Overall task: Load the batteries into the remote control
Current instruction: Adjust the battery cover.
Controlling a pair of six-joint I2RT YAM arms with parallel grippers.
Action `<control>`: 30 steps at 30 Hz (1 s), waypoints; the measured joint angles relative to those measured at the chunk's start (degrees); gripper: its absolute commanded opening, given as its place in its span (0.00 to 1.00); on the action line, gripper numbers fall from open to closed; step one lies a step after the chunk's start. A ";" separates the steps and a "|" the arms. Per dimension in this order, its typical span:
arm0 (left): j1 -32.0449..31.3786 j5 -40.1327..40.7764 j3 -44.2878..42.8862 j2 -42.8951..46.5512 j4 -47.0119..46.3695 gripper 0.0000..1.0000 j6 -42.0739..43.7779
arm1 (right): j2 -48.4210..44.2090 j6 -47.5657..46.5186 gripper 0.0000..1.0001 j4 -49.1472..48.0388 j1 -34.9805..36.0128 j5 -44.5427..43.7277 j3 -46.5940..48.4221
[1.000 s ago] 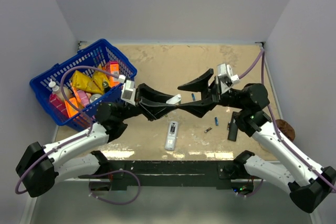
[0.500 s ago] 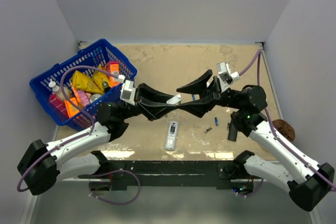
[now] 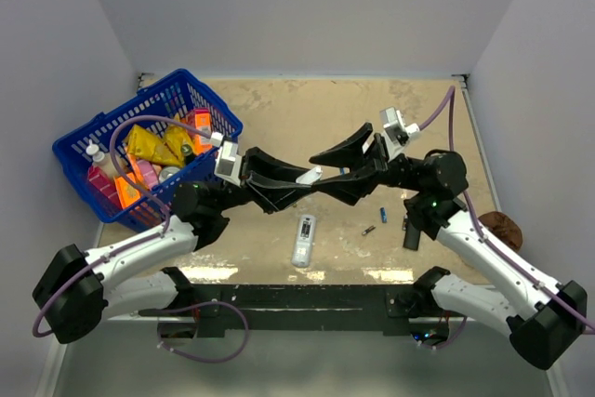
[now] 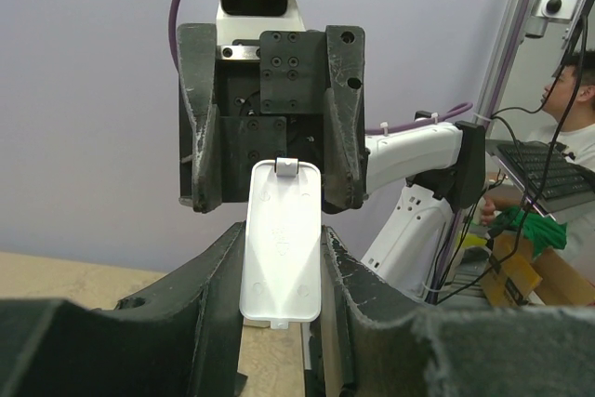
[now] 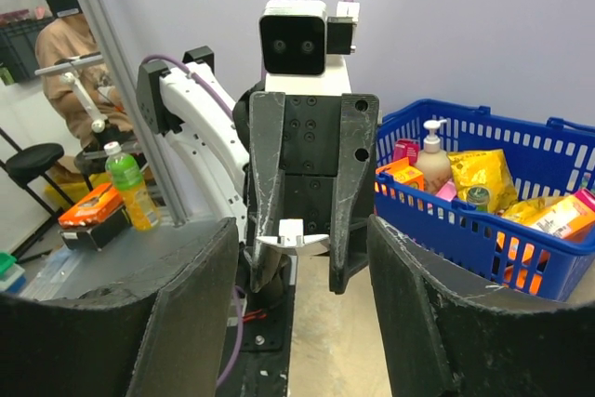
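The slim white remote control [image 3: 303, 240] lies on the table near the front edge, below both grippers. My left gripper [image 3: 310, 177] is shut on a thin white battery cover [image 4: 282, 244], held upright by its side edges; the cover also shows in the right wrist view [image 5: 292, 240]. My right gripper [image 3: 321, 172] is open and faces the left one, its fingers on either side of the cover's end without touching it. A small blue battery [image 3: 382, 213] and a dark one [image 3: 369, 230] lie on the table right of the remote.
A blue basket [image 3: 93, 137] of bottles and packets stands at the left, also in the right wrist view [image 5: 483, 230]. A black bar-shaped object [image 3: 412, 230] lies by the right arm. A brown round object [image 3: 503, 228] sits at the right edge.
My right gripper has moved a little to the left, closer around the cover's end. The left gripper still holds the cover in the same place.
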State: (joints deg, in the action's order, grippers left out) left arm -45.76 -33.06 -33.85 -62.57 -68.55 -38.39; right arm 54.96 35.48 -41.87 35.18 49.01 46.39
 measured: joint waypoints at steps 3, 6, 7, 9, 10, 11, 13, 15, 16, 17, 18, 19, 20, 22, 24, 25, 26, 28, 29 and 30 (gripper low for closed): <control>0.00 0.00 0.00 -0.37 -0.72 0.06 0.00 | 0.55 0.61 0.55 -0.70 0.00 0.02 -0.02; 0.00 0.00 0.00 -0.68 -1.01 0.08 -0.02 | 0.87 1.09 0.43 -1.49 0.00 0.02 -0.04; 0.00 0.00 0.00 -0.79 -1.07 0.12 -0.02 | 0.94 1.29 0.40 -1.70 0.00 0.04 -0.04; 0.00 0.00 0.00 -0.98 -1.09 0.20 0.00 | 0.96 1.64 0.32 -1.99 0.00 0.02 -0.04; 0.00 0.02 0.00 -1.05 -1.03 0.23 0.00 | 0.96 1.73 0.30 -2.14 0.00 0.04 -0.04; 0.00 0.02 0.00 -1.07 -0.87 0.26 0.04 | 0.94 1.60 0.24 -2.14 0.00 0.02 -0.04; 0.00 0.11 0.00 -0.96 -0.09 0.41 0.48 | 0.92 1.14 0.20 -1.46 -0.02 -0.04 -0.04; 0.02 0.33 0.00 -0.28 2.29 0.56 1.86 | 0.79 -0.13 0.15 0.55 -0.22 -0.26 0.02; 0.04 0.70 0.00 0.26 4.09 0.60 3.06 | 0.74 -0.85 0.14 1.95 -0.22 -0.39 0.28; 0.04 1.11 0.00 0.79 5.92 0.66 4.26 | 0.74 -1.77 0.13 3.34 -0.22 -0.68 0.61; 0.02 1.81 0.00 1.57 8.81 0.77 5.66 | 0.70 -2.82 0.13 5.27 -0.20 -1.14 1.07; 0.00 2.84 -0.02 2.34 11.56 0.81 7.21 | 0.61 -4.00 0.12 7.39 -0.20 -1.68 1.66; 0.00 4.22 -0.15 3.19 15.02 0.85 8.79 | 0.48 -5.42 0.09 9.88 -0.20 -2.32 2.36; 0.00 7.56 -0.94 4.63 22.75 0.96 11.65 | 0.37 -8.57 0.07 15.52 -0.22 -4.15 4.46; 0.00 11.50 -2.40 5.25 30.60 1.00 13.60 | 0.33 -11.58 0.04 21.05 -0.22 -6.84 6.82; 0.00 13.68 -3.26 5.27 34.25 1.00 14.32 | 0.26 -13.20 0.04 24.17 -0.20 -8.66 8.11; 0.00 16.02 -4.35 5.18 38.69 1.00 15.21 | 0.17 -14.64 0.03 26.71 -0.22 -10.12 9.03; 0.00 20.09 -6.69 4.46 47.15 1.00 16.13 | 0.02 -17.88 0.04 33.09 -0.22 -15.28 11.15; 0.00 21.88 -7.72 3.74 50.97 1.00 16.50 | 0.02 -19.43 0.04 36.70 -0.20 -18.14 12.17; 0.00 23.28 -8.61 2.82 54.23 1.00 16.55 | 0.04 -20.70 0.04 39.78 -0.20 -21.14 12.98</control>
State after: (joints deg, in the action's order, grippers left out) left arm -45.76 -9.78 -42.46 -59.75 -14.33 -21.85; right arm 55.00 14.79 -2.09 34.98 27.88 59.37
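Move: The battery cover sticks out of the left gripper's fingertips towards the right gripper, its middle about 3 cm to the left hand's right and 1 cm above. From the right hand it is about 2 cm to the left, level, its near end between the open right fingers. The remote lies on the table about 10 cm ahead of both, 1 cm right of the left hand and roughly 38 cm below it; a dark battery is some 16 cm ahead of the right hand, 13 right and 41 below. Close the right fingers on the free end of the battery cover while the left gripper keeps its pinch and both hands stay nearly still. Then open the left fingers wide to let go and drop that hand away, down about 11 cm and forward 9, swinging its fingers from right-and-up to level and forward-right. Draw the held cover forward some 8 cm with the right gripper, turning it about 25 degrees clockwise. ##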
